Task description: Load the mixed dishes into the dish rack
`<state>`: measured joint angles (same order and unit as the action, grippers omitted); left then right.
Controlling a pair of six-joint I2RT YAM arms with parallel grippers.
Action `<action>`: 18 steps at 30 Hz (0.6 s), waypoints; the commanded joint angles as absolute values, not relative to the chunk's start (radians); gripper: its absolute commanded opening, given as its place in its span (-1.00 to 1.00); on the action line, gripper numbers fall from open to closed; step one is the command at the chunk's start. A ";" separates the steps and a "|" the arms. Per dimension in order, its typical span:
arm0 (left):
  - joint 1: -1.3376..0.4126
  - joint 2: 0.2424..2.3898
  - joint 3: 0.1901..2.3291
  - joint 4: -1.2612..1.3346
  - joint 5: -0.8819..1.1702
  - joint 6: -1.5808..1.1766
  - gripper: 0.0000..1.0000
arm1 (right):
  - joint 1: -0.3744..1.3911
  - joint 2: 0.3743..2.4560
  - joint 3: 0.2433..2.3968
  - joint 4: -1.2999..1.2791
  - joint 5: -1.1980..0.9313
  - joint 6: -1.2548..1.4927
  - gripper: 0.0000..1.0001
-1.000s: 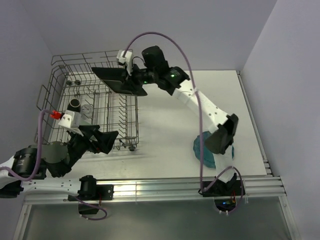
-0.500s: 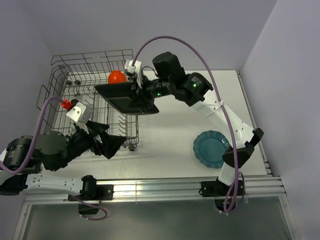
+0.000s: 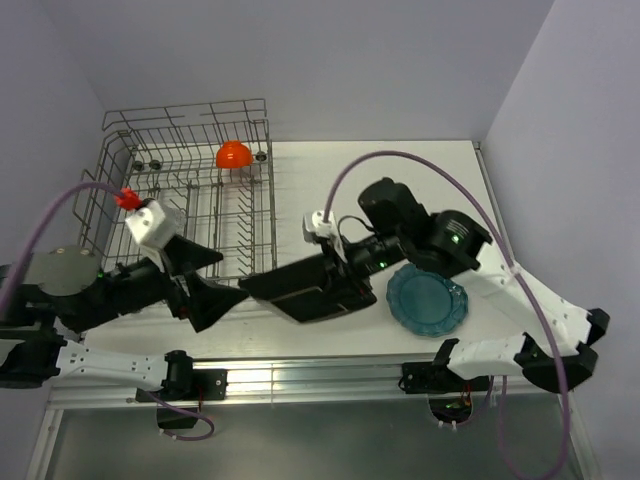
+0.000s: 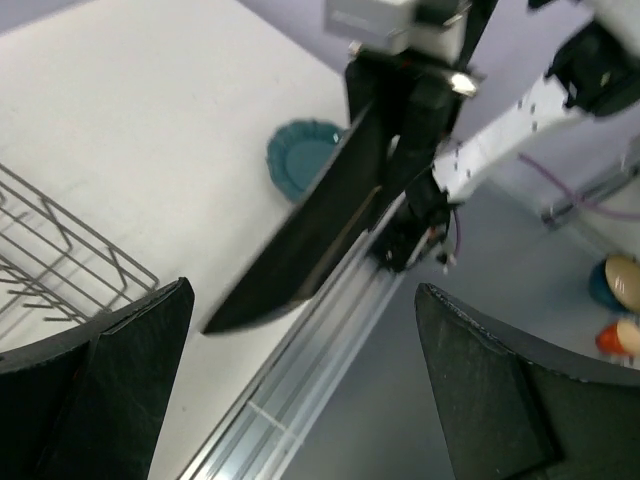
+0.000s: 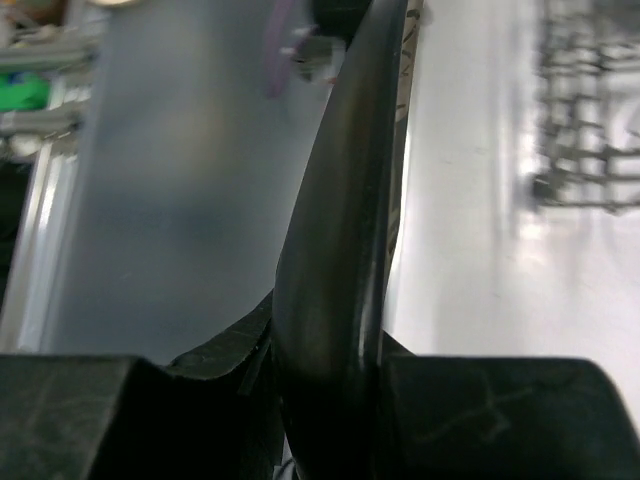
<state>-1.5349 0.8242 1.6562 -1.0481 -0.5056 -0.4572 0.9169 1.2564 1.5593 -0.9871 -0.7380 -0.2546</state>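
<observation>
My right gripper (image 3: 343,270) is shut on one edge of the black square plate (image 3: 303,292). It holds the plate tilted in the air over the table's near edge, to the right of the dish rack (image 3: 118,158). In the right wrist view the plate (image 5: 342,200) runs edge-on up from between the jaws of the right gripper (image 5: 330,385). My left gripper (image 3: 213,280) stands open and empty just left of the plate, which shows beyond its fingers (image 4: 130,370) as a dark slab (image 4: 320,215). An orange bowl (image 3: 233,154) sits in the rack's far corner. A teal scalloped plate (image 3: 428,301) lies flat on the table.
The rack's near right corner (image 4: 70,255) shows at the left of the left wrist view. The aluminium rail (image 3: 320,375) runs along the table's front edge, below the held plate. Walls close in behind and to the right. A few small items (image 4: 618,300) lie on the floor beyond the table.
The right arm swung the black plate from over the rack's far side down toward the table's front, uncovering the orange bowl and the teal plate. The left arm stretched rightward, still open.
</observation>
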 commanded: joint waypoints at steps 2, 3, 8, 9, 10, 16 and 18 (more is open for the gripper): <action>-1.536 0.891 1.597 -1.074 -0.307 -0.407 0.98 | 0.971 1.125 1.493 -0.802 -0.917 -0.233 -1.00; -1.537 0.893 1.577 -1.059 -0.240 -0.403 0.99 | 0.979 1.114 1.468 -0.801 -0.934 -0.232 -1.00; -1.537 0.894 1.487 -0.988 -0.082 -0.391 0.98 | 1.011 1.071 1.417 -0.804 -0.969 -0.227 -1.00; -1.536 0.897 1.479 -0.968 -0.063 -0.387 0.99 | 1.015 1.069 1.408 -0.811 -0.965 -0.233 -1.00; -1.536 0.899 1.471 -0.957 -0.026 -0.385 0.99 | 1.017 1.071 1.405 -0.819 -0.963 -0.233 -1.00; -1.537 0.917 1.440 -0.891 0.052 -0.371 0.98 | 1.051 1.066 1.405 -0.805 -0.989 -0.224 -1.00; -1.537 0.933 1.437 -0.888 0.072 -0.370 0.98 | 1.058 1.060 1.408 -0.782 -1.012 -0.206 -1.00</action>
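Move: The black tray, held in the right hand's closed fingers, has its middle about 11 cm to the left hand's right, level with it fore and aft and some 12 cm below. From the right hand that middle lies about 8 cm left, 1 cm back and 3 cm lower. The dish rack's middle is roughly 35 cm ahead of and 19 cm left of the left hand, 35 cm below; the blue plate lies about 12 cm ahead of, 21 cm right of and 32 cm below the right hand. Down, back and to the right, some 8 cm each way, the left hand swings in with fingers wide open towards the tray's free end, turning about 30 degrees clockwise and easing up slightly at the last. The right hand keeps its pinch and draws the tray back about 8 cm, mostly early on, turning it some 15 degrees counter-clockwise. ##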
